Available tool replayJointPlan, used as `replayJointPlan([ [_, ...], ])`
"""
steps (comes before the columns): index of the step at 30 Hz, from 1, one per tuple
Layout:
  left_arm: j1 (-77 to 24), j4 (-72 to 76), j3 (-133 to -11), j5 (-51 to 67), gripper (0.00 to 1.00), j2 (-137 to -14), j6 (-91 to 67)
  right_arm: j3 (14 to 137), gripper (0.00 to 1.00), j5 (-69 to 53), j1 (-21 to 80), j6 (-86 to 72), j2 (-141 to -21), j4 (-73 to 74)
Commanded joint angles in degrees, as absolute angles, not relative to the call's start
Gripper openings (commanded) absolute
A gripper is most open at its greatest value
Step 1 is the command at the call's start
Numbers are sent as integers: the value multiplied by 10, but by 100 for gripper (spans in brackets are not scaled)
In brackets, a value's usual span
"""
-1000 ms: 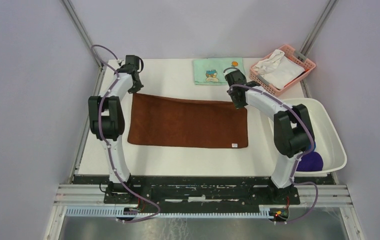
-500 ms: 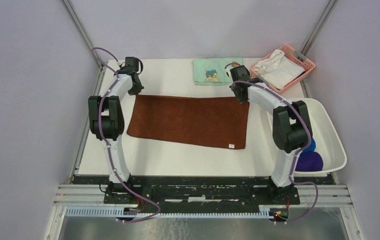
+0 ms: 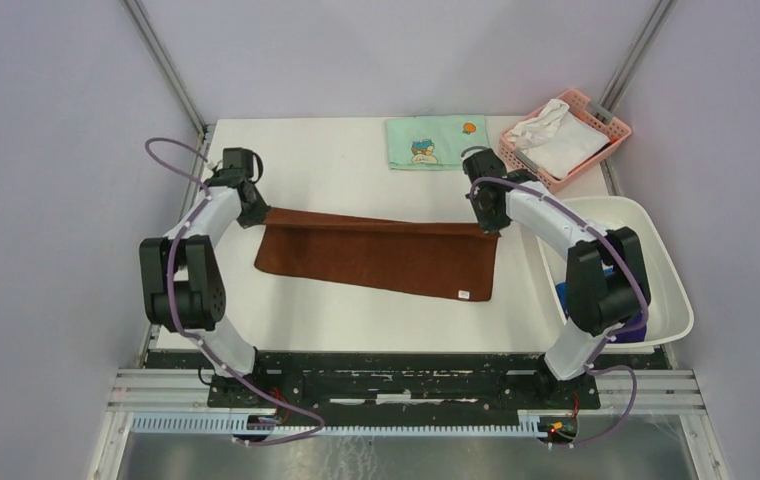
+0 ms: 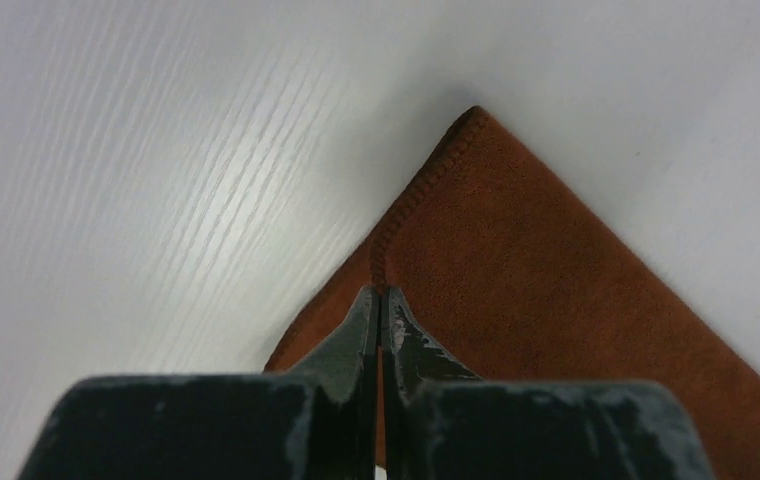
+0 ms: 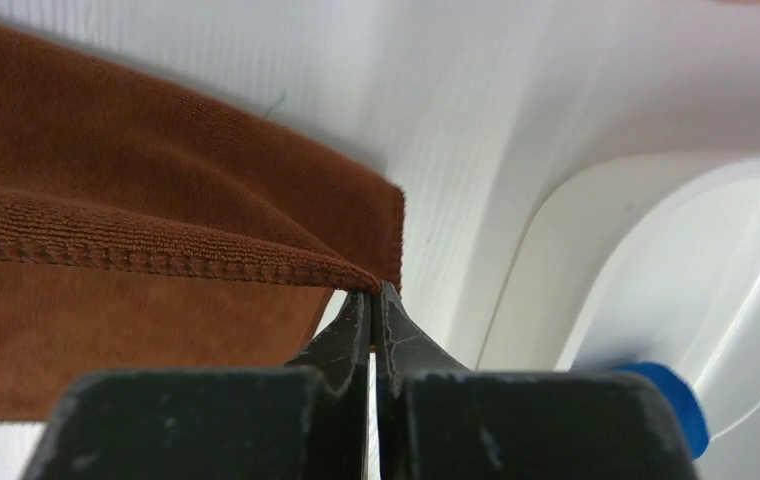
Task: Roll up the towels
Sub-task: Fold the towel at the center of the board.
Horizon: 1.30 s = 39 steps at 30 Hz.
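Observation:
The rust-brown towel (image 3: pixel 376 258) lies across the middle of the table, its far edge raised and drawn toward the near side. My left gripper (image 3: pixel 253 213) is shut on its far left corner, and the left wrist view shows the hem pinched between the jaws of this gripper (image 4: pixel 381 297). My right gripper (image 3: pixel 489 222) is shut on the far right corner, where the stitched edge of the towel (image 5: pixel 156 250) meets that gripper's tips (image 5: pixel 374 293). The blue towel (image 3: pixel 560 292) and the purple towel (image 3: pixel 640 322) lie in the white tub, mostly hidden by my right arm.
A white tub (image 3: pixel 668 262) stands at the right edge of the table. A pink basket (image 3: pixel 611 122) holding a white cloth (image 3: pixel 556 135) sits at the back right. A pale green cartoon-print towel (image 3: pixel 424 142) lies flat at the back.
Both grippers have pulled the towel's far corners toward the near side, so the far edge has lifted and the towel looks narrower. Both arms have drawn back.

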State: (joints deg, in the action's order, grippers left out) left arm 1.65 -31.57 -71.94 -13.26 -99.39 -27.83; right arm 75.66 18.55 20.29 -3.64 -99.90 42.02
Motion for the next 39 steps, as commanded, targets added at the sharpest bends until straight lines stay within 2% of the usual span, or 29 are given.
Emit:
replayJointPlan([
  [1, 41, -288, -640, -101, 3, -910, -323, 714, 0, 193, 233, -94, -940, 476],
  [14, 53, -272, -488, -54, 3, -829, -351, 605, 0, 170, 260, -173, -867, 514],
  [27, 67, -307, -548, -44, 3, -802, -345, 669, 0, 216, 259, -173, -873, 540],
  [39, 70, -303, -466, -52, 3, -773, -347, 605, 0, 171, 259, -227, -859, 565],
])
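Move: Both closed grippers hold the brown towel's raised edge. From the left gripper the towel's near-left corner lies about 11 cm back, 2 cm to the left and 6 cm below. From the right gripper its near-right corner lies some 16 cm back, 2 cm to the left and 5 cm below. The folded green towel is about 28 cm ahead of that hand and 17 cm to the left, the white tray's middle some 30 cm to the right and 9 cm back. Keep both grippers shut on the held edge and sweep them back together over the brown towel towards its near edge, about 11 cm, the left sinking around 4.5 cm and the right half that. Then ease both forward 2 cm while lifting back to roughly the starting height, and draw back again, just beginning to sink. Turn each wrist about 10 degrees along the way. ##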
